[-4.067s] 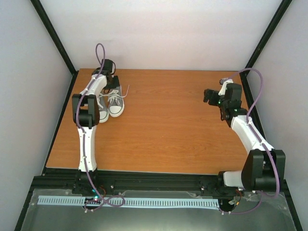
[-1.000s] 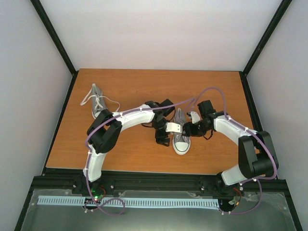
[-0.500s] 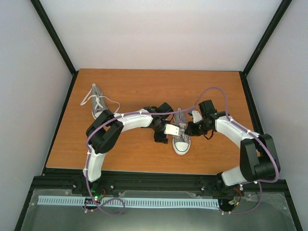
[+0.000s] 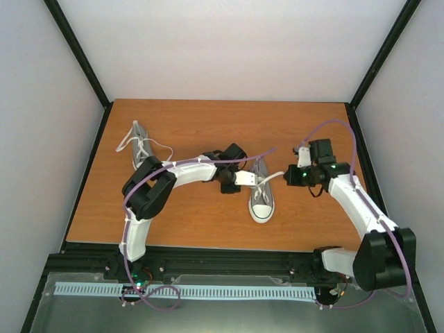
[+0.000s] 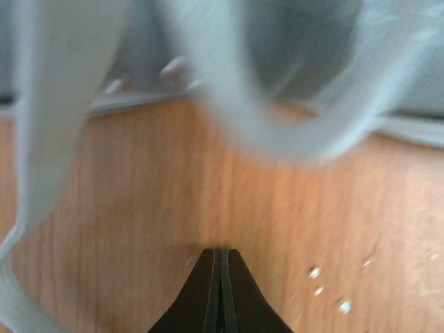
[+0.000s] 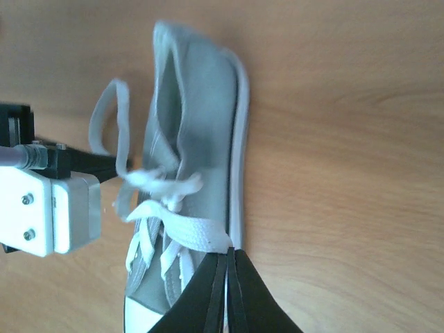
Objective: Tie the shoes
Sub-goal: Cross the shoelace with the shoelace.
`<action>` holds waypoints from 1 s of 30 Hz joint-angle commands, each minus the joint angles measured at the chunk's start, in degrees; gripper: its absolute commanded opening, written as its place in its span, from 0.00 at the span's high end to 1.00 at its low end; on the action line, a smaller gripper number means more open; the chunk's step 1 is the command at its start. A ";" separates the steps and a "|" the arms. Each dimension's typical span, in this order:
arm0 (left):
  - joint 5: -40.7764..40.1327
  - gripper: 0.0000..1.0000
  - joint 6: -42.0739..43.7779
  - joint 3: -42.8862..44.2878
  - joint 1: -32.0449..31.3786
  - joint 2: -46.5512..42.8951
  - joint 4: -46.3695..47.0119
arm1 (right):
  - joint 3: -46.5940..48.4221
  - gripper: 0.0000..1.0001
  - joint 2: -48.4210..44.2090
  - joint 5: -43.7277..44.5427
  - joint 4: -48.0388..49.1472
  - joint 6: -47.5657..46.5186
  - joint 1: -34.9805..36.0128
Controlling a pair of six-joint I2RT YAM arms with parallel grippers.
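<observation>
One grey shoe (image 4: pixel 261 196) with a white toe cap stands mid-table, toe toward me; the right wrist view shows it as the shoe (image 6: pixel 201 118). The other shoe (image 4: pixel 139 147) lies at the far left. My right gripper (image 4: pixel 288 177) (image 6: pixel 227 255) is shut on a white lace (image 6: pixel 194 232), which stretches taut from the eyelets out to the right. My left gripper (image 4: pixel 250 179) (image 5: pixel 220 251) is shut at the shoe's left side. Its tips show nothing between them. A blurred lace loop (image 5: pixel 291 146) hangs just beyond them.
Black frame posts and grey walls close in the wooden table (image 4: pixel 208 222) on three sides. The left arm's white wrist block (image 6: pixel 62 211) sits close against the shoe's left side.
The right gripper has drawn back to the right, away from the shoe, pulling a lace out with it. The left gripper has shut and shifted slightly back along the shoe's left side.
</observation>
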 commanded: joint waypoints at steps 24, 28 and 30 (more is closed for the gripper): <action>27.25 0.99 -12.95 16.14 15.48 -12.79 -35.32 | 8.39 0.97 -8.22 -0.67 4.66 3.63 -9.22; 12.80 0.56 -17.38 13.46 15.42 -10.22 -25.22 | 8.34 0.97 -7.19 -1.11 4.98 3.55 -8.52; 4.16 0.35 -18.88 13.87 15.42 -6.07 -22.93 | 7.93 0.97 -7.37 -1.09 5.08 3.51 -8.38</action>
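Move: My left fingers are shut on a lace just above the table. The near shoe's middle is about 9 cm to their right, level fore-aft, and its lacing about 8 cm right and 2 cm farther out. The bare table where this lace goes is some 9 cm left and 4 ahead; the other shoe lies about 31 cm left and 15 ahead. From my right hand, holding the other lace, the shoe is 8 cm left and 8 below, its lacing slightly farther out. I sweep my left hand low over the table, about 12 cm left and slightly forward, drawing its lace away from the shoe. Then I lift it some 12 cm, drifting back right, and half-open the fingers, free of the lace. Meanwhile my right hand keeps its pinch and pulls right and up about 12 cm each, swinging clockwise and tipping its fingers outward, then eases back left and a bit down. ##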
